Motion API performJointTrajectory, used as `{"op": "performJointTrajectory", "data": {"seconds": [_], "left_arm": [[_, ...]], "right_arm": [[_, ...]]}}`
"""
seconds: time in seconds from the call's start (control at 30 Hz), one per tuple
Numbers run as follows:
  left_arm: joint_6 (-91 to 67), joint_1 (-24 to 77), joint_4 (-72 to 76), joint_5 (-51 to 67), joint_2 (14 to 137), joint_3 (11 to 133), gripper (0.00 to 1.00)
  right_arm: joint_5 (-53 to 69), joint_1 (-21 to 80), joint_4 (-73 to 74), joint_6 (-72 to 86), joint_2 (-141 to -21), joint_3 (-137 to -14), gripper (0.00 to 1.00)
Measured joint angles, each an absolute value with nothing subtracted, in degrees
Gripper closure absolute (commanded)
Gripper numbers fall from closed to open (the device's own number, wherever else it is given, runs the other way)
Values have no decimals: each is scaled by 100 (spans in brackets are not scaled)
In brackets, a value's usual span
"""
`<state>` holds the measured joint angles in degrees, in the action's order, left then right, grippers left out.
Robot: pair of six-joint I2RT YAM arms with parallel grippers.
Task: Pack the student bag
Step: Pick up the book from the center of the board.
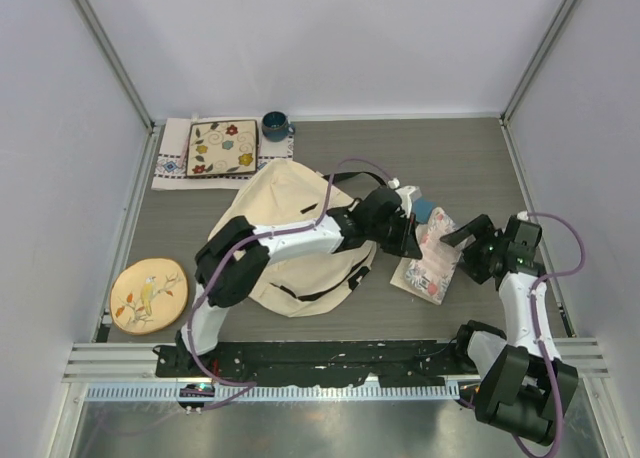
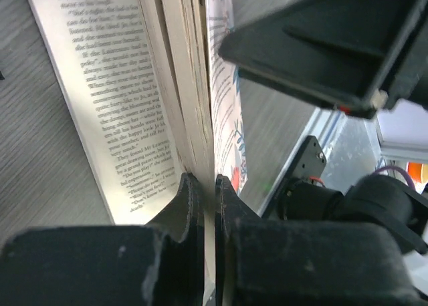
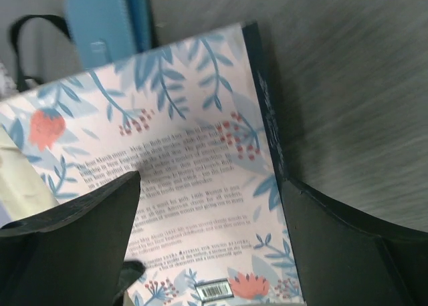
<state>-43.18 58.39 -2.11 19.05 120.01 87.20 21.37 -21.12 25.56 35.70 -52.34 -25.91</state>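
The cream student bag (image 1: 285, 203) lies left of the table's middle, and my left arm reaches over it to the right. A paperback book (image 1: 432, 270) with a pink and blue floral cover lies right of the bag. My left gripper (image 1: 410, 238) is shut on the book's edge. In the left wrist view the jaws (image 2: 208, 186) pinch a thin sheaf of pages (image 2: 194, 112), and a printed page (image 2: 110, 99) fans open to the left. My right gripper (image 1: 458, 236) is open over the book's right side. Its fingers straddle the back cover (image 3: 200, 159).
A blue case (image 1: 423, 208) lies just behind the book, also visible as the blue case (image 3: 107, 25) in the right wrist view. At the back left a flowered tile (image 1: 222, 148) rests on a cloth beside a blue cup (image 1: 276, 126). A round bird-painted board (image 1: 148, 294) lies front left.
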Motion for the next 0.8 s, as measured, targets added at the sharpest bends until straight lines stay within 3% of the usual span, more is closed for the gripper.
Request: {"op": "performJointTrajectory", "data": {"seconds": [0.4, 0.8], "left_arm": [[-3933, 5258, -482, 1804, 10261, 8213, 100], [-3953, 4869, -167, 2043, 9636, 7767, 100]], "right_arm": [[3402, -2112, 2182, 3776, -5048, -3566, 8], [4965, -1911, -429, 5542, -5026, -2958, 9]]}}
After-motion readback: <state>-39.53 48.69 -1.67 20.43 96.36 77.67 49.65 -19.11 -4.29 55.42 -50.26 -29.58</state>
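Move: The book is already pinched in the left fingers at its page edge, its middle about 5 cm to that hand's right, 1 cm back and 3 cm below. The bag's middle lies some 28 cm to the left of the left hand and 3 cm ahead, the blue wallet 10 cm ahead and 2 cm right, both about 8 cm below. From the right hand the book's middle is roughly 6 cm left, 1 cm back and 2 cm below. Still pinching the book by its page edge, the left hand hoists it about 14 cm, swinging left to the bag's side and a little forward as the rise slows. The right hand follows beside the spine, up some 15 cm, then also left and forward, its fingers wide open and tipping upward by roughly 30 degrees; whether they touch the book can't be seen. ##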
